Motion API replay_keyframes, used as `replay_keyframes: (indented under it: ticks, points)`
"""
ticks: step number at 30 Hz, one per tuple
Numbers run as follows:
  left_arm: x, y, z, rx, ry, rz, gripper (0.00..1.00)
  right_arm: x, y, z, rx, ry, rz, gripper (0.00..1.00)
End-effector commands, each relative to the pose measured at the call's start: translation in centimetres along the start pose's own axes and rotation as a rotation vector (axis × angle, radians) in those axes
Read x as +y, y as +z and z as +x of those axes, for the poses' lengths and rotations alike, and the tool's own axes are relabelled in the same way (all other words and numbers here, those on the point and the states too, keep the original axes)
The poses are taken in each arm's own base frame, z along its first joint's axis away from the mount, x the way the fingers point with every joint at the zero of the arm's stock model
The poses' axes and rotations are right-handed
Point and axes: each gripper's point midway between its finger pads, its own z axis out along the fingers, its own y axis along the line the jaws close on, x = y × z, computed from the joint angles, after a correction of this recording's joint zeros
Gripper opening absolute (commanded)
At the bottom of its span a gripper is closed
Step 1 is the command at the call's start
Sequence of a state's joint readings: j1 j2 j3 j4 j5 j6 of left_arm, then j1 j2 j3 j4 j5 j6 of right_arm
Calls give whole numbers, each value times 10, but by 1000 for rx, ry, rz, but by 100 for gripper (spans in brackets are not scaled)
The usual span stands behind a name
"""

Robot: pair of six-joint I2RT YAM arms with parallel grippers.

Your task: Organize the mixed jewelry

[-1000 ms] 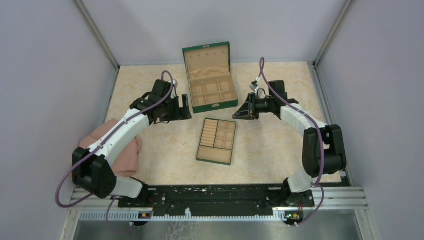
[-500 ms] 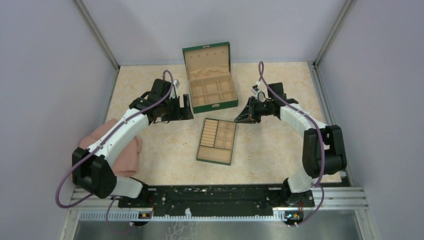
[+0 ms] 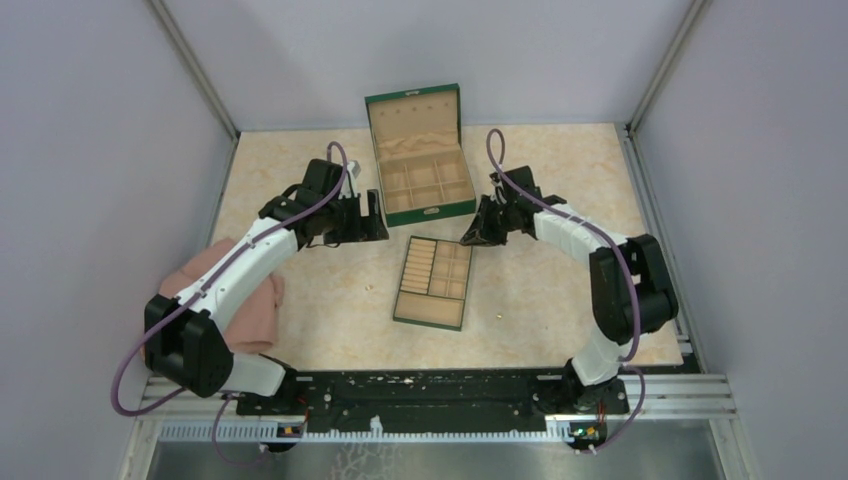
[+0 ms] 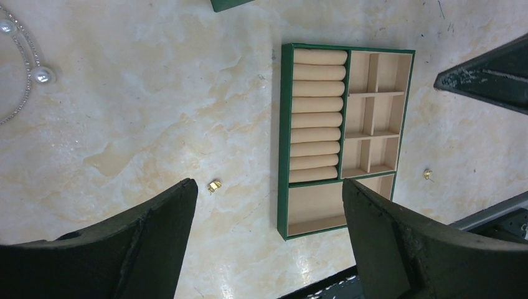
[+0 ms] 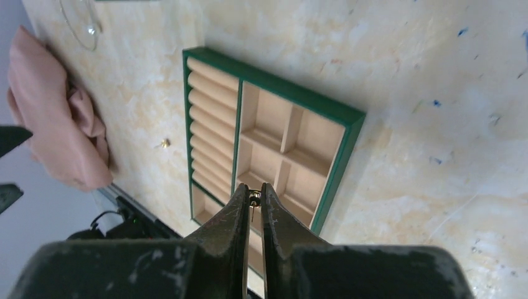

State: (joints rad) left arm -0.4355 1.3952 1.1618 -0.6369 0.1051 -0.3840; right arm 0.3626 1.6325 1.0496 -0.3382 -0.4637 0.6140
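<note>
A small gold earring [image 5: 254, 197] is pinched between the tips of my right gripper [image 5: 254, 190], which is shut on it above the flat green divided tray [image 5: 348, 143]. From above, my right gripper [image 3: 470, 236] hangs at the far right corner of the tray [image 3: 445, 308]. My left gripper [image 4: 268, 187] is open and holds nothing; it [image 3: 368, 216] hovers to the left of the tray [image 4: 314, 208]. Loose jewelry lies on the table: a gold piece [image 4: 214, 185] left of the tray, another [image 4: 427, 174] to its right, and a pearl chain [image 4: 28, 75].
The open green box [image 3: 430, 212] with beige compartments stands behind the tray. A pink cloth [image 3: 250, 305] lies at the table's left edge by the left arm. Grey walls close in the left, back and right sides.
My right arm has lowered its shut gripper at the tray's far right corner. The left arm has not moved.
</note>
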Motion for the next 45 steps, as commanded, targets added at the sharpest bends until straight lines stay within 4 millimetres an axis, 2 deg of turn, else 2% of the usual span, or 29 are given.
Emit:
replay_keyframes:
  ticks: [1,11,18,23,26,32,34,38,45]
  points:
    - [0,0,-5,-10,-9,1,92,8,7,-39,-98,-43,20,5]
    - [2,1,-2,-12,-32,-7,92,-9,30,-28,-22,-66,64,8]
    - [3,6,1,3,-41,-9,92,-15,35,-24,-3,-75,77,22]
    - [2,8,0,5,-40,-6,92,-14,35,-23,3,-85,71,25]
    - [1,8,-2,2,-40,-7,92,-9,27,-31,-25,-106,77,24]
    - [11,5,0,-3,-47,-58,93,-5,-6,-64,-171,-179,185,25]
    - [14,5,6,9,-43,-66,93,-8,-15,-70,-211,-189,222,26]
    - [23,15,32,65,-40,-89,93,-12,-29,-75,-276,-185,262,30]
    - [30,35,82,182,-37,-151,86,-17,-32,-68,-286,-163,270,30]
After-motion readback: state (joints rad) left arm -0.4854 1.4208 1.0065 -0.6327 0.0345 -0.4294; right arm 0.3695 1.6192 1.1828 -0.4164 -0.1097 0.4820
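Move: Right hand, still pinching a gold earring: the tray's far right compartment lies about 2 cm ahead and 6 cm below. The open box's middle is some 18 cm ahead, 7 cm left; a right-hand earring lies 13 cm back, 8 cm right, both about 7 cm down. Left hand: that compartment is 3 cm ahead, 21 cm right; the left-hand earring lies 6 cm back, 1 cm left, and the tray's middle 5 cm back, 14 cm right, all about 15 cm down. Lower the right gripper about 5 cm and ease it a little forward into the tray's far right compartment, part the fingers about a quarter to let go of the earring, then lift away some 6 cm, going forward and right as the wrist straightens about 20 degrees. Late on, drop the open left gripper about 6 cm and draw it back towards the left-hand earring. ##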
